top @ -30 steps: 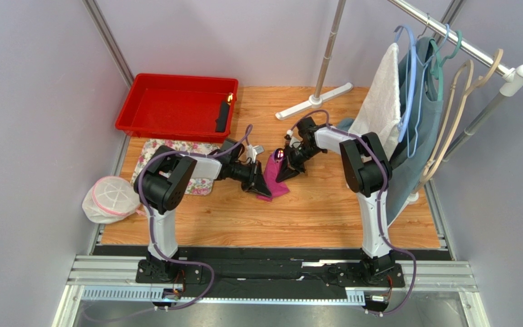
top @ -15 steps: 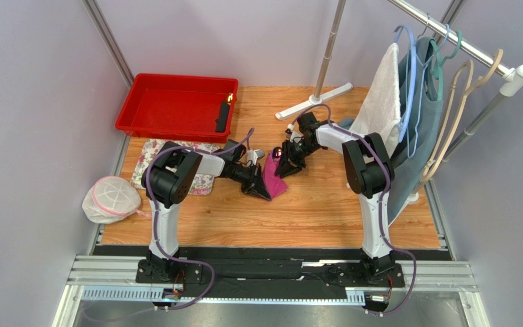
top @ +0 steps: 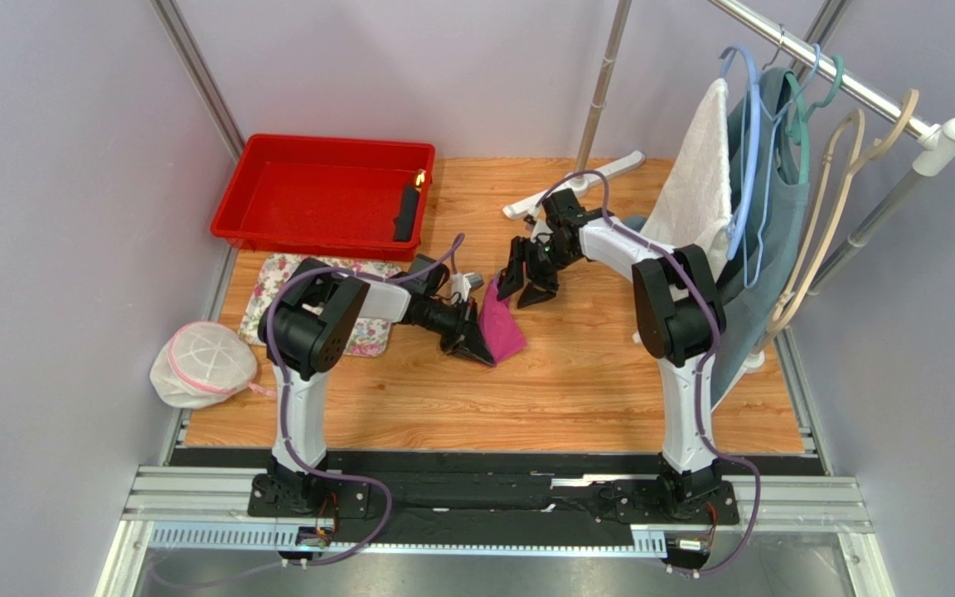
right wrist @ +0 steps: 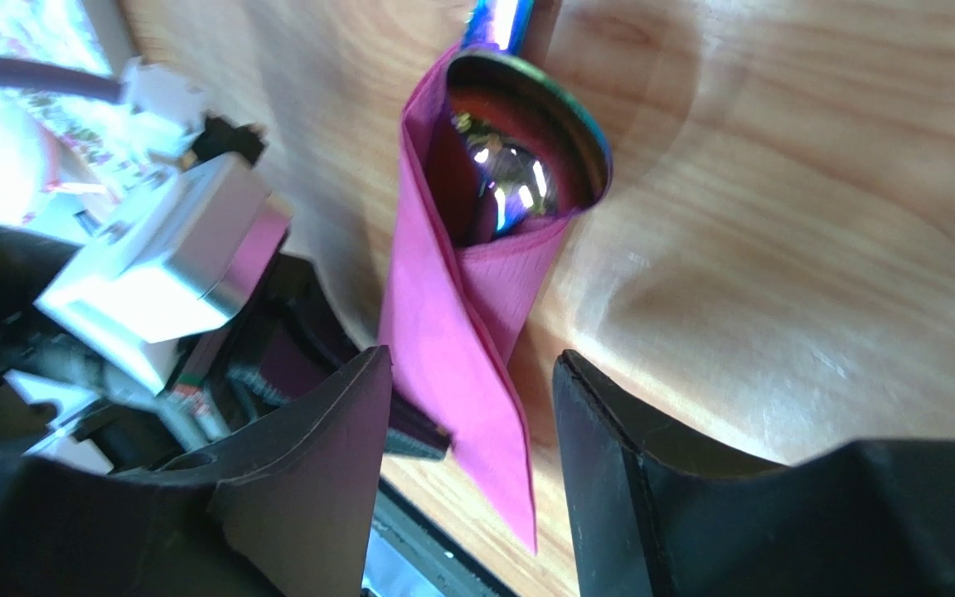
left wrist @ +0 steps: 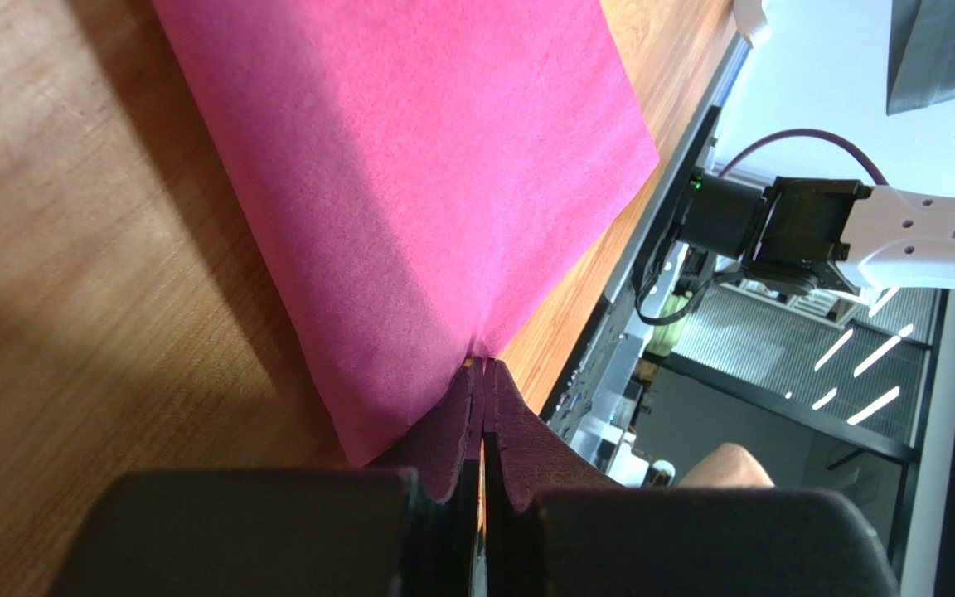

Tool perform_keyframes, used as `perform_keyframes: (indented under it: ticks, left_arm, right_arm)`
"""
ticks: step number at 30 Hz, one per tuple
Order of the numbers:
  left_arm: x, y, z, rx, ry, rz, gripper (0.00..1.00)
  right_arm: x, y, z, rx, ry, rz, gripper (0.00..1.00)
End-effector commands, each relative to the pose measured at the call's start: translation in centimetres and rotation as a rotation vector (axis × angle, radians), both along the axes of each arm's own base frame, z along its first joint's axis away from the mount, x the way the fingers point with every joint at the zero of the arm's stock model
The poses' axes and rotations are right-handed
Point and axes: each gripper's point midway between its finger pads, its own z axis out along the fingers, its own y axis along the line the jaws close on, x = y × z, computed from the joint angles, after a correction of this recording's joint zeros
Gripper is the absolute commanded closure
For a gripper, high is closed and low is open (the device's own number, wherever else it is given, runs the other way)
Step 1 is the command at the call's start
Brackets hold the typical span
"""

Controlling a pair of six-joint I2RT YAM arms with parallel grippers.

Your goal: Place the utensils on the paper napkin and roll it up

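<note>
The magenta paper napkin lies folded over on the wooden table, wrapped around the utensils. In the right wrist view an iridescent spoon bowl shows at the open end of the napkin; the shiny blue end of another utensil sticks out past it. My left gripper is shut on the napkin's near edge, its fingertips pinching the sheet. My right gripper hangs open just beyond the far end of the roll, jaws apart above the napkin, touching nothing.
A red tray holding a black item stands at the back left. A floral cloth and a white mesh bag lie left. A garment rack with a towel and hangers stands right, its white foot behind the grippers.
My right gripper has opened, let go of the napkin and drawn back toward the far side. My left gripper has stayed shut on the napkin's edge. The napkin now lies more tightly folded.
</note>
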Motion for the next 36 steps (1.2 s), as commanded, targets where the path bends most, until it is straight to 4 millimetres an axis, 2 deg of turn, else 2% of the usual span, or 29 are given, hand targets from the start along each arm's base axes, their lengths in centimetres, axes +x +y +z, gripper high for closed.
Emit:
perform_keyframes:
  ticks: [1, 6, 13, 15, 21, 25, 26, 28, 29, 30, 31, 32, 34, 35, 36]
  left_arm:
    - [0.9, 1.4, -2.9, 0.136, -0.063, 0.032, 1.00]
    - [1.1, 1.3, -3.0, 0.137, -0.069, 0.034, 1.00]
    - [1.5, 1.2, -2.9, 0.136, -0.076, 0.040, 1.00]
    - [1.7, 1.0, -2.7, 0.132, -0.079, 0.045, 1.00]
    - [2.2, 0.7, -2.2, 0.121, -0.091, 0.051, 1.00]
    - [2.8, 0.5, -0.6, 0.088, -0.138, 0.056, 1.00]
    - [3.3, 0.5, 0.7, 0.066, -0.164, 0.068, 0.98]
    - [3.7, 0.5, 2.2, 0.037, -0.206, 0.080, 0.85]
    - [4.3, 0.5, 4.1, 0.015, -0.257, 0.085, 0.80]
    - [4.8, 0.4, 5.4, -0.003, -0.295, 0.086, 0.70]
    - [4.9, 0.6, 6.6, -0.007, -0.317, 0.086, 0.65]
    - [5.2, 0.7, 8.7, -0.024, -0.387, 0.080, 0.59]
    - [5.5, 1.2, 10.8, -0.019, -0.446, 0.079, 0.43]
    - [5.7, 1.6, 12.6, -0.028, -0.519, 0.072, 0.36]
    - [5.9, 1.9, 13.5, -0.019, -0.554, 0.078, 0.26]
  right_arm:
    - [-0.1, 0.8, -2.3, -0.051, 0.021, 0.009, 0.47]
    - [-0.8, 0.2, -4.4, -0.110, 0.051, -0.003, 0.51]
    - [-2.1, 1.0, -5.8, -0.080, 0.111, 0.014, 0.62]
    - [-2.1, 1.3, -5.7, -0.045, 0.124, 0.015, 0.68]
    - [-1.7, 1.8, -5.2, 0.017, 0.130, 0.012, 0.99]
    - [-0.6, 1.9, -3.4, 0.071, 0.081, 0.003, 1.00]
    - [-0.3, 2.0, -2.9, 0.083, 0.063, 0.008, 1.00]
    - [0.3, 2.0, -1.7, 0.099, 0.018, 0.018, 1.00]
    - [0.6, 2.2, -0.6, 0.118, -0.015, 0.029, 1.00]
    - [0.8, 2.2, 0.1, 0.127, -0.035, 0.032, 1.00]
    - [1.2, 2.2, 0.6, 0.136, -0.058, 0.037, 1.00]
    - [1.3, 2.3, 1.4, 0.149, -0.081, 0.049, 1.00]
    - [1.5, 2.4, 2.1, 0.162, -0.108, 0.057, 1.00]
    - [1.6, 2.5, 2.4, 0.168, -0.122, 0.063, 1.00]
    - [1.6, 2.4, 2.7, 0.172, -0.127, 0.062, 1.00]
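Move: The right hand, open, is over the far part of the rolled napkin, whose middle lies about 4 cm back, 2 cm to its left and 4 cm below. The spoon's bowl stands out of the roll some 5 cm ahead and 2 cm to the left. The left gripper's tips, shut on the napkin's near corner, are about 11 cm back and 4 cm to the left. From the left hand, the napkin's middle is roughly 7 cm ahead and 2 cm to the right, at about the same height. The right fingers pinch the napkin's rolled edge just behind the spoon's bowl: the hand sinks about 2.5 cm, easing a little left and back, closes fully, then creeps forward and up 1 cm with the edge held. The left hand, still pinching the near corner until then, finally opens, comes free and rises quickly, up nearly 7 cm and forward 4, rolling some 15 degrees. ##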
